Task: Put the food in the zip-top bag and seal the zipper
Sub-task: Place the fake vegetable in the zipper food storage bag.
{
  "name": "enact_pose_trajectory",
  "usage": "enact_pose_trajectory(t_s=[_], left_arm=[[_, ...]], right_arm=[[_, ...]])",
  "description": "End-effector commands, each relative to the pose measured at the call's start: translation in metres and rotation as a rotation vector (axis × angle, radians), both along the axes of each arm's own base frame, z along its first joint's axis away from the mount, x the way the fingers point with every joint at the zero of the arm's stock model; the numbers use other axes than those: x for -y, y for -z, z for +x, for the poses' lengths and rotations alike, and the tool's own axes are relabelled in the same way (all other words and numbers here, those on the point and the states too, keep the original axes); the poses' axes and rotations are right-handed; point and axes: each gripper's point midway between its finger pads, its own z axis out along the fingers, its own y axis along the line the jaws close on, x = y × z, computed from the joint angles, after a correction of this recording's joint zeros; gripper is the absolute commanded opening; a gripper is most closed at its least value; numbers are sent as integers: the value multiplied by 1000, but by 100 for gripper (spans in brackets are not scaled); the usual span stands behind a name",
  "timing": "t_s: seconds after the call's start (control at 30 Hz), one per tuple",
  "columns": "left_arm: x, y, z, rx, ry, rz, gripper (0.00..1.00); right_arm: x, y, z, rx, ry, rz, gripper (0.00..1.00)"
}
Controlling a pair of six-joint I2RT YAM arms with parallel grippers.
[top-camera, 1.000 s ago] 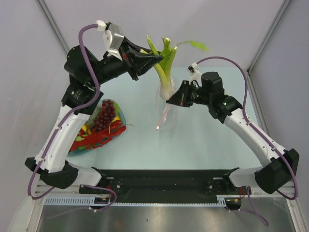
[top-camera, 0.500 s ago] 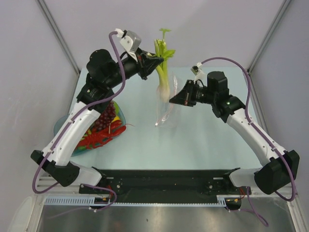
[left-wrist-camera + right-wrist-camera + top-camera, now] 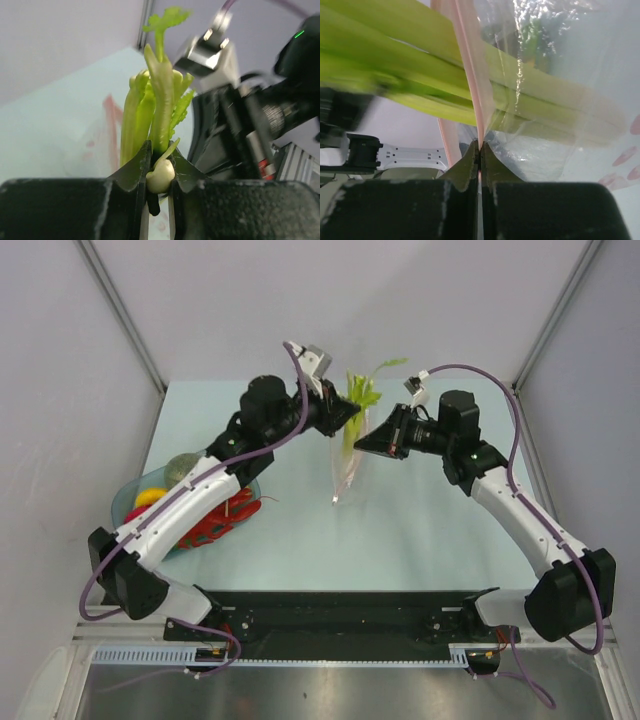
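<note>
My left gripper (image 3: 160, 156) is shut on the leafy end of the pale green celery stalk (image 3: 156, 100), held upright over the table's far middle. Its lower end sits inside the clear zip-top bag (image 3: 560, 135), showing through the plastic. My right gripper (image 3: 480, 146) is shut on the bag's pink zipper (image 3: 468, 55) and holds the bag (image 3: 347, 472) hanging with its mouth open. From above, the left gripper (image 3: 346, 412) and the right gripper (image 3: 366, 440) are close together at the celery (image 3: 355, 400). More food, a red lobster (image 3: 213, 526) among it, lies at the left.
A translucent blue-green dish (image 3: 122, 502) at the left holds the lobster, a yellow piece (image 3: 148, 497) and a green piece (image 3: 181, 467). My left arm (image 3: 200, 490) crosses above it. Grey walls close the table's back and sides.
My left arm has swung right and down, carrying the celery from above the bag down into its mouth. The right gripper shifted slightly with the bag and kept its grip.
</note>
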Motion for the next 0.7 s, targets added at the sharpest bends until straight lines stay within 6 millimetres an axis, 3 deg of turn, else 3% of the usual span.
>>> enact_pose_trajectory(t_s=[0.0, 0.27, 0.43, 0.53, 0.6, 0.67], left_arm=[[-6, -2, 0, -1, -65, -111, 4], [2, 35, 6, -145, -67, -7, 4], [1, 67, -2, -205, -34, 73, 17], [0, 75, -5, -230, -22, 129, 28], [-3, 72, -4, -222, -29, 158, 42], [-8, 56, -1, -204, -57, 176, 50]], right_arm=[[3, -29, -8, 39, -27, 98, 0], [7, -25, -6, 32, -24, 109, 0], [13, -24, -7, 38, -23, 127, 0], [15, -25, -9, 49, -29, 130, 0], [19, -24, -8, 52, -22, 128, 0], [21, -23, -9, 52, -21, 123, 0]])
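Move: The celery, already root-down in the bag and pinched near its leafy end by the left fingers, hangs with its middle some 7 cm below the left hand and 1 cm back. The bag's mouth lies about 3 cm back, 1 cm left and 8 cm below that hand. From the right hand, already pinching the mouth's right rim, the mouth's middle is roughly level, 3 cm left and 2 cm ahead; the celery stands 3 cm left and 3 cm ahead. The celery is lowered farther into the bag's mouth by the left hand, which drops quickly by about 7 cm, pauses there, then sinks another 2 cm as its fingers part and let go of the stalks, fingertips tipping down some 15 degrees. The right hand keeps its pinch on the rim and eases 1.5 cm to the right. ##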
